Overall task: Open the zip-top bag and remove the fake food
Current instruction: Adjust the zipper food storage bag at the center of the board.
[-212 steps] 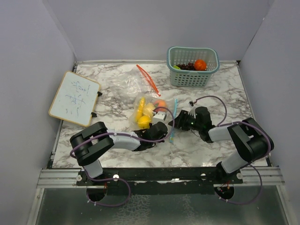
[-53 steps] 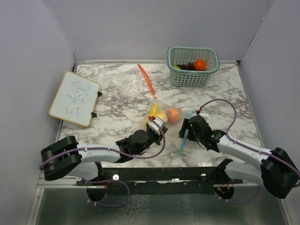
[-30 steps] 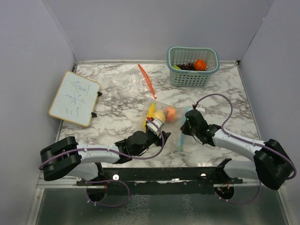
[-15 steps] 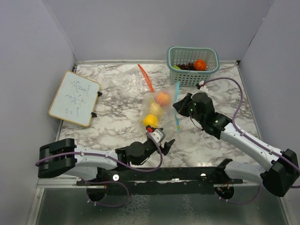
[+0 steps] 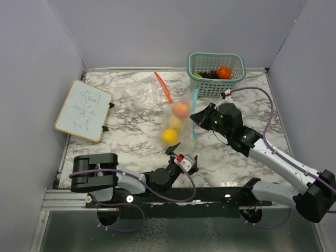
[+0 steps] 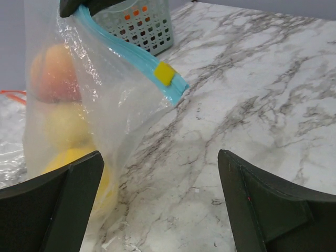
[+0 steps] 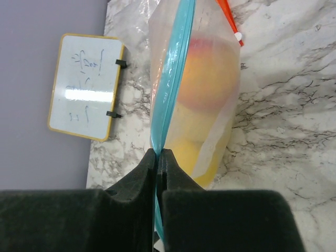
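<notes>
A clear zip-top bag point(image 5: 177, 119) hangs by its blue zip strip point(image 5: 195, 113), and my right gripper point(image 5: 196, 116) is shut on that strip. In the right wrist view the jaws point(image 7: 158, 155) pinch the strip point(image 7: 170, 89) flat. Fake food shows inside the bag: a pink-yellow peach point(image 5: 181, 109) point(image 7: 210, 79) on top and yellow pieces with a lemon point(image 5: 169, 136) below. My left gripper point(image 5: 182, 156) is held above the table near the front edge, open and empty, clear of the bag. Its view shows the bag point(image 6: 79, 105) and a yellow slider point(image 6: 164, 73) ahead of the fingers point(image 6: 268, 205).
A teal mesh basket point(image 5: 216, 86) at the back right holds an orange point(image 5: 224, 72) and dark pieces. A second flat bag with a red zip point(image 5: 163, 86) lies at the back middle. A whiteboard point(image 5: 84, 110) rests at the left.
My left gripper let go of the bag, opened wide and rose. My right gripper lifted the bag by its zip strip, almost straight up.
</notes>
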Robot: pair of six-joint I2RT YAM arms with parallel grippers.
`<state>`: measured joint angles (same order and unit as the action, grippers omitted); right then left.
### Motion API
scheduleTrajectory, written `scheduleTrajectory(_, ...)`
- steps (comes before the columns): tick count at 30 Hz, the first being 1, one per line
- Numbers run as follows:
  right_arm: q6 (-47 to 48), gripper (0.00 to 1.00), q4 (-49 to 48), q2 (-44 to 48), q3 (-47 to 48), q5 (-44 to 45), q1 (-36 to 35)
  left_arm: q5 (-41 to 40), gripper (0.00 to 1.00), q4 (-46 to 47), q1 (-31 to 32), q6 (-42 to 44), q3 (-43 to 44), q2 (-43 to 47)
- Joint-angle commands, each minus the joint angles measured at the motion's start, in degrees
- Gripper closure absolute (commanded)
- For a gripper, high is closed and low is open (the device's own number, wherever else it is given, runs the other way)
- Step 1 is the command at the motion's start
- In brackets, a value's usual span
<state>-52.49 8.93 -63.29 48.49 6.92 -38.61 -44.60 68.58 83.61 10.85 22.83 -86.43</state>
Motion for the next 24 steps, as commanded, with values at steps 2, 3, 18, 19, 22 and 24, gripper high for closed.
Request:
scheduleTrajectory(2,-2.25,0.98,-4.08,2.39,-1.11,-2.99,-0.39,-12.09,0.10,28.24,1.34,19.03,2.68,-10.08)
scheduleTrajectory(3,-2.26,0.98,-4.09,2.64,-1.26,-3.16,-0.54,-12.72,0.11,31.09,1.49,21.05,3.27,-12.16)
scheduleTrajectory(18,-2.45,0.98,-4.80,4.93,-3.77,-4.26,-1.12,-13.76,0.18,32.89,0.10,24.79,10.99,-17.67)
scheduleTrajectory(19,-2.49,0.98,-4.80,5.04,-3.69,-4.34,-1.12,-13.56,0.20,32.87,-0.56,24.53,10.94,-17.71)
scheduleTrajectory(22,-2.32,0.98,-4.36,5.64,-2.91,-4.37,-1.12,-12.94,0.29,32.89,-1.83,24.25,10.48,-17.59)
scheduleTrajectory(24,-1.84,0.98,-3.75,5.92,-2.11,-4.24,-1.11,-12.62,0.36,32.85,-2.18,24.25,9.97,-17.12)
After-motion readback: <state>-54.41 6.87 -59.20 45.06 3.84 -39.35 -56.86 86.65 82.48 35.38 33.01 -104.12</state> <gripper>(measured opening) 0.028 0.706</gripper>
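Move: The near end of the bag's blue zip, with its yellow slider, hangs about 6 cm ahead of the left hand and 3 cm to its right, at nearly its height. The yellow fruit in the bag is some 6 cm ahead, 7 cm left and 8 cm below this hand; the peach sits roughly 18 cm ahead, 2 cm left and 6 cm lower. The right hand holds the zip's middle; from there the near end is about 10 cm back, 1 cm right and 5 cm lower. No firm contact by the left hand is visible yet: it reaches forward about 4 cm to bring its spread fingers around the zip's near end, turning some 15 degrees counter-clockwise, tipping up and rolling its left side higher, its fingers starting to close late on. The right hand keeps its pinch on the zip and eases back about 2 cm. ##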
